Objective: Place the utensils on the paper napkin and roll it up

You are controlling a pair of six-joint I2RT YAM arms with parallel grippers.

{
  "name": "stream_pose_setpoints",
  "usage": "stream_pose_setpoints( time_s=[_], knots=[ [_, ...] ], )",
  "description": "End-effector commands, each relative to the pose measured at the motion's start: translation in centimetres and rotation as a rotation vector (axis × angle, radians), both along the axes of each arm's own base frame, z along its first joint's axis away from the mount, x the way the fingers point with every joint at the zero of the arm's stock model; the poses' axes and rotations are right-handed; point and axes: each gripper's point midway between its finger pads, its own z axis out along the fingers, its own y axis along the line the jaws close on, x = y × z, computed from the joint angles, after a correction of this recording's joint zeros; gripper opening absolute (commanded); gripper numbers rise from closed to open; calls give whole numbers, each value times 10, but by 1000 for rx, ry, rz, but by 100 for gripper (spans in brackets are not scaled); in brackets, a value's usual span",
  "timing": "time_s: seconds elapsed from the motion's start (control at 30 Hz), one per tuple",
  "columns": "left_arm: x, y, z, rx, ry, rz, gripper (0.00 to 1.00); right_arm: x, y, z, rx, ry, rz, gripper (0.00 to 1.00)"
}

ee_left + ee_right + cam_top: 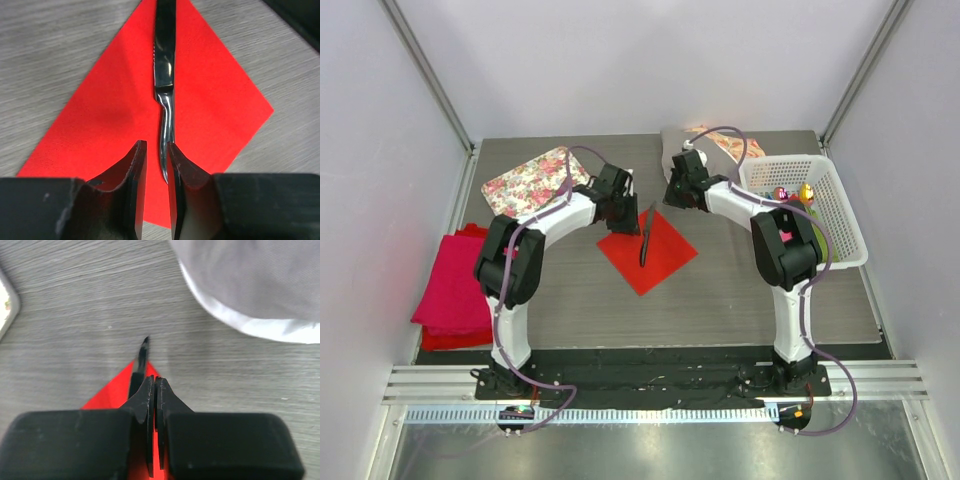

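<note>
The paper napkin (655, 255) lies flat as a red diamond at the table's middle. One utensil, a metal knife (645, 240), rests along it, blade toward the far side. In the left wrist view the knife (165, 65) runs away from my left gripper (156, 145), and its handle end lies on the napkin below the jaws. My right gripper (155, 381) is shut over the napkin's far corner (112, 390), with the knife's end (142, 357) just left of it. Whether it pinches the paper is hidden.
A white basket (840, 215) with small items stands at the right. A floral tray (535, 180) lies at the back left, and a magenta cloth stack (455, 285) at the left edge. A pale bundle (260, 285) and patterned paper (720, 142) lie behind the right gripper.
</note>
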Motion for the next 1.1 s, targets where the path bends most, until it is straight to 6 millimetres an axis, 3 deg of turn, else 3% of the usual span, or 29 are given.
stream_pose_setpoints(
  time_s=[0.0,0.23,0.6,1.07],
  knots=[
    [12,0,-3,-15,-14,40,26,18,0,9,-20,-39,-37,2],
    [11,6,-16,23,12,60,26,23,6,-8,-34,-15,-27,8],
    [5,14,-33,69,58,79,24,26,16,-19,-66,-6,-11,22],
    [3,15,-39,83,68,71,22,24,22,-32,-87,20,0,25]
  ],
)
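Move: The red napkin's middle lies about 4 cm to the left gripper's right, 4 cm nearer the base and 5 cm below; the knife's middle is 4 cm to its right and 1 cm ahead. From the right gripper the knife's middle lies some 7 cm back, 5 cm left and 5 cm below, with the napkin's middle 4 cm farther back than that. The grey cushion's middle is about 11 cm ahead and 7 cm right of the right gripper. Lower both grippers together about 4 cm, to just above the napkin. Bring the left one down over the napkin's left part, drifting about 1 cm left of the knife handle, its fingers kept slightly open. Sink the right one beside the blade's tip at the far corner, opening its shut fingers about a quarter and easing 1.5 cm forward and left towards the tip. ##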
